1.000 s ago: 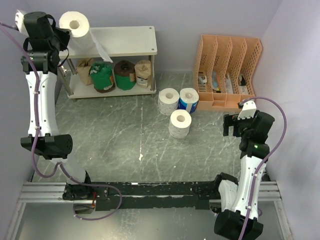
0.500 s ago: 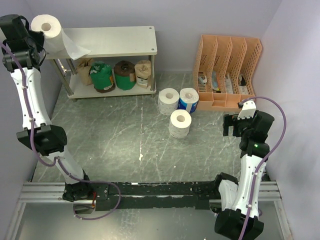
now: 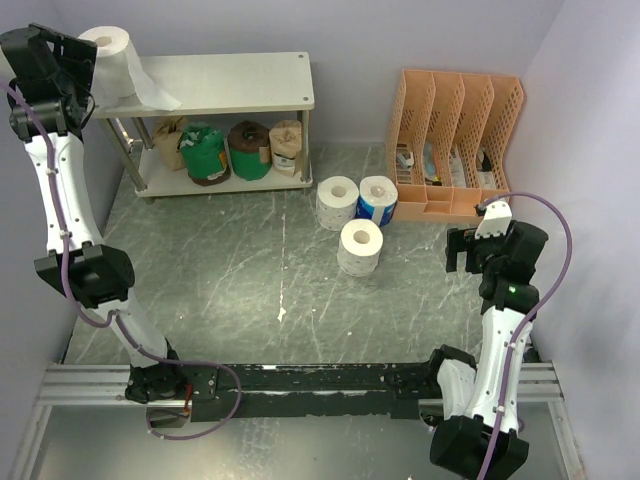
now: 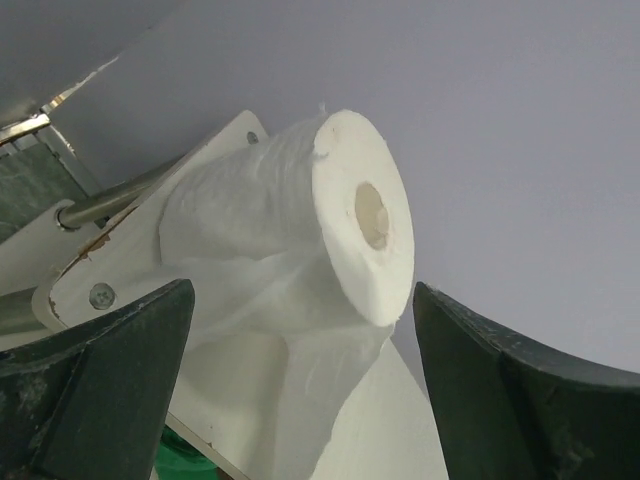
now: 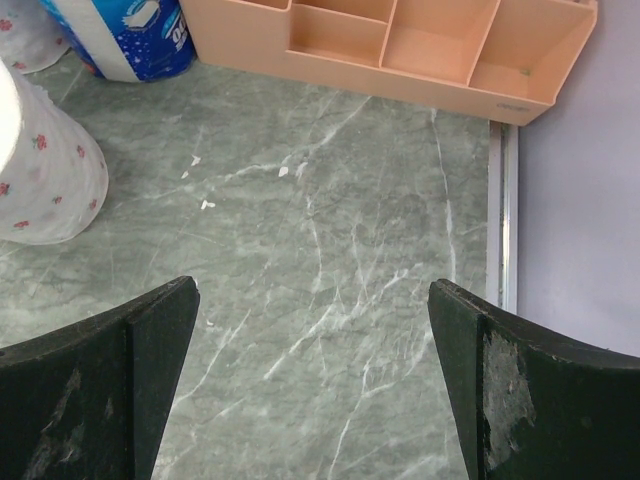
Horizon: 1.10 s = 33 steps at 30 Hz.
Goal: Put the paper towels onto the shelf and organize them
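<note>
A white paper towel roll (image 3: 112, 55) rests upright at the left end of the shelf's top board (image 3: 230, 80), a loose sheet trailing off it. My left gripper (image 3: 75, 65) stands open just left of it. In the left wrist view the roll (image 4: 300, 230) lies beyond the spread fingers, on the board's corner (image 4: 105, 265), with the gripper (image 4: 300, 300) touching nothing. The lower tier holds a tan roll (image 3: 170, 135), two green-wrapped rolls (image 3: 207, 152) (image 3: 249, 150) and another tan one (image 3: 286, 145). On the floor stand a white roll (image 3: 337, 202), a blue-printed roll (image 3: 377, 200) and a floral white roll (image 3: 360, 247). My right gripper (image 3: 462, 250) hangs open, empty.
An orange slotted file organizer (image 3: 455, 140) stands at the back right against the wall. In the right wrist view its base (image 5: 400, 50), the blue-printed roll (image 5: 125, 35) and the floral roll (image 5: 45, 170) lie ahead of the open gripper (image 5: 315, 300) over green marbled floor.
My left arm swung left with the white roll, set it on the shelf's top left end and opened its jaws. The right arm has not moved.
</note>
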Tool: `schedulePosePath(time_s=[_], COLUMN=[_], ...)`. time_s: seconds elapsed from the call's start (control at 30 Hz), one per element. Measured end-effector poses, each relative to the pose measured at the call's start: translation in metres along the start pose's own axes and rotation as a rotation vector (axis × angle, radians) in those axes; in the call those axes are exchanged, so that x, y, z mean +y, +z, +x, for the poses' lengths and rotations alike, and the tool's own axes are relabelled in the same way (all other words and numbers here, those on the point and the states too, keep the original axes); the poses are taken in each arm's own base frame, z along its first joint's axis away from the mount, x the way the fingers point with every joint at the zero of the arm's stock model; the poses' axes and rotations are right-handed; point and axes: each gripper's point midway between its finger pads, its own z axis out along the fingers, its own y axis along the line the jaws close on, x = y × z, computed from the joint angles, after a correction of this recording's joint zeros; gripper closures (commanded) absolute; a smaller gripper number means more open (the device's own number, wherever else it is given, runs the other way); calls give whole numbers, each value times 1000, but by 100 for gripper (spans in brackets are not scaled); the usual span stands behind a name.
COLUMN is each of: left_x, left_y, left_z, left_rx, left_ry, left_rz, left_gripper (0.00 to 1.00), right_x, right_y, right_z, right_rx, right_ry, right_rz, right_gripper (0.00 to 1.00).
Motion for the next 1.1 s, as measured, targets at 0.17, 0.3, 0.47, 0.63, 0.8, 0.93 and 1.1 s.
schedulePosePath(time_s=[0.17, 0.3, 0.47, 0.63, 0.8, 0.93, 1.1], left_x=[-12, -48, -108, -106, -46, 27, 50], left_y=[-6, -46, -147, -189, -179, -183, -185], left_z=[-3, 3, 56, 195, 383, 478, 494], left_rx=[-6, -8, 100, 384, 677, 813, 812], left_ry=[20, 91, 134, 181, 345, 459, 449], left_rz=[42, 144, 376, 431, 265, 99, 24], left_gripper=[1, 1, 1, 1, 1, 1, 1], right_x=[0, 0, -2, -5, -6, -7, -8], right_y=[2, 2, 2, 5, 4, 2, 2], right_z=[1, 1, 3, 6, 6, 5, 5], right_rx=[7, 8, 14, 34, 34, 29, 27], right_ry=[3, 3, 7, 21, 21, 21, 22], right_rz=[-3, -2, 5, 19, 31, 38, 45], right_gripper=[0, 0, 0, 0, 0, 0, 0])
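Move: The far dotted roll, the likely next one, stands low on the table about 51 cm to the left hand's right, 6 cm back and nearly 40 cm below it. The near dotted roll is about 10 cm closer to the base and 5 cm right of it, the blue roll 10 cm right of it and level. The white roll on the shelf top stands 5 cm ahead and 6 cm right of the left hand, at hand height. From the right hand, the far dotted roll lies about 16 cm ahead, 27 cm left and 13 cm below. Heading for the dotted rolls still on the table, the left hand, fingers already wide open, leaves the white roll on the shelf top: it rises some 8 cm while drawing back and starting right, sweeps about 45 cm to the right, then sinks steeply by the shelf's right end. The wrist turns clockwise about 45 degrees and the fingers end pointing more steeply down, easing almost to a stop short of the far dotted roll, still open. ##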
